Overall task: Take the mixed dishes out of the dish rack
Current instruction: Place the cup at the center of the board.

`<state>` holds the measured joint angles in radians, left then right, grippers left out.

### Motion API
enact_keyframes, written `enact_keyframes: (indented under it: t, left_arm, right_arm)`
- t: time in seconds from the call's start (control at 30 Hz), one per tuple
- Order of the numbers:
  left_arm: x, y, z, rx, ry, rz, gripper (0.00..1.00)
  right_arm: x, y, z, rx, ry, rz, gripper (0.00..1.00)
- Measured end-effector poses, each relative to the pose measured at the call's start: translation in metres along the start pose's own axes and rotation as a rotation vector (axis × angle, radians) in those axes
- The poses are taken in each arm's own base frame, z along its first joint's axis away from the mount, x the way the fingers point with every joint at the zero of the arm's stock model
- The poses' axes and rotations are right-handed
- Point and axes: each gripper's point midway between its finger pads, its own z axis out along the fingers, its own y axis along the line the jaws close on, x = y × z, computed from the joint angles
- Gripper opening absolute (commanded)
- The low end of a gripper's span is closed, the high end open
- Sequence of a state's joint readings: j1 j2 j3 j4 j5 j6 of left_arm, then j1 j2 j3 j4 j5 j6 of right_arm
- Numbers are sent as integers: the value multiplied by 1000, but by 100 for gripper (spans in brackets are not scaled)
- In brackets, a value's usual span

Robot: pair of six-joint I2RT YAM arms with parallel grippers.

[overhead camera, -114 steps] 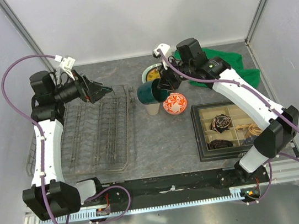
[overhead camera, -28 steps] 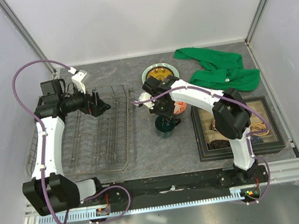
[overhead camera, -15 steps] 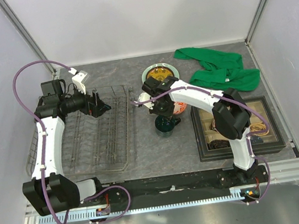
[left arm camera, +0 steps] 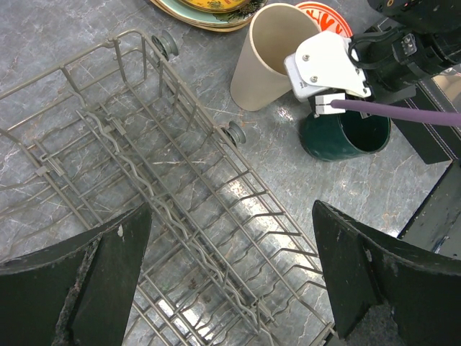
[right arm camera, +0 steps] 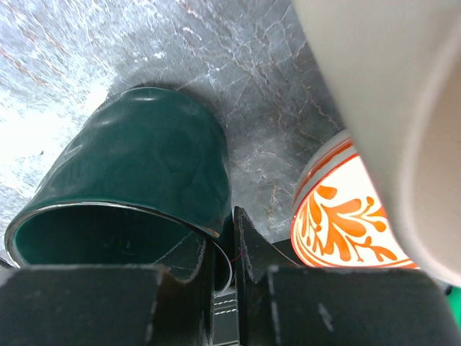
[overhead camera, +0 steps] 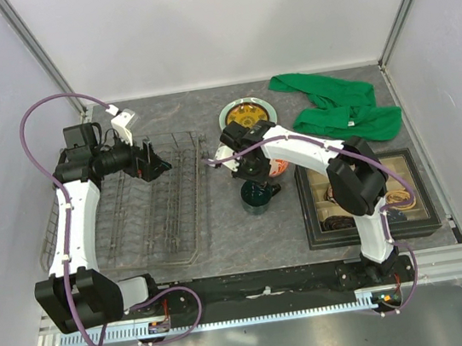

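Note:
The grey wire dish rack (overhead camera: 154, 205) (left arm camera: 180, 187) lies at the left with no dishes on it. My left gripper (overhead camera: 159, 164) (left arm camera: 230, 213) hovers open above its far end. A dark green mug (overhead camera: 256, 195) (left arm camera: 346, 135) (right arm camera: 144, 173) stands upright just right of the rack, with my right gripper (overhead camera: 253, 174) (right arm camera: 230, 252) shut on its rim, one finger inside and one outside. Beside it are the beige cup (left arm camera: 270, 65) (right arm camera: 382, 86) and the red-and-white bowl (overhead camera: 279, 166) (left arm camera: 328, 13) (right arm camera: 346, 216). The stacked plates (overhead camera: 246, 116) (left arm camera: 209, 11) lie behind them.
A black compartmented tray (overhead camera: 309, 209) holding small items sits right of the mug. A green cloth (overhead camera: 338, 106) lies at the back right. Grey walls enclose the table on three sides.
Since the earliest frame my right arm has carried the green mug from beside the plates down to a spot in front of the bowl. Over the last second nothing has visibly moved.

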<state>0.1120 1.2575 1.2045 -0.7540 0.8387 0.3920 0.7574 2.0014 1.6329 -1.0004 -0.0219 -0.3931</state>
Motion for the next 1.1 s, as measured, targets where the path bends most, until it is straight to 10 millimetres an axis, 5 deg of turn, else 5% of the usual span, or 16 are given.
enact_keyframes:
  t: [0.83, 1.1]
  left_arm:
    - [4, 0, 1, 3, 7, 6, 98]
    - [4, 0, 1, 3, 6, 7, 98]
  right_arm:
    - [0, 0, 4, 1, -6, 7, 43]
    - [-14, -5, -11, 24, -58, 12, 50]
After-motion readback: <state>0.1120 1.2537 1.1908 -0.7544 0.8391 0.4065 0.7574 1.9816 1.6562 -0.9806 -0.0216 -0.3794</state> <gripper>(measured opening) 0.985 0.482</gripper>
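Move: My right hand already pinches the dark green cup by its rim, on the handle side. The cup's middle is about 3 cm back, 2 cm to the left and 4 cm below. From that hand the beige cup stands some 8 cm ahead and 6 cm left, and the red-and-white bowl about 7 cm ahead and 3 cm right, a little lower. From my idle left hand the green cup lies roughly 24 cm right, 4 cm back and 21 cm down. I ease my right hand down the last half centimetre or so with the green cup, then hold it there, fingers still pointing down, and open them to about half, letting go of the rim. With the fingers loose on either side of the cup wall, I start to rise, nearly 2 cm up from that lowest point, drifting about 1 cm forward and left. ##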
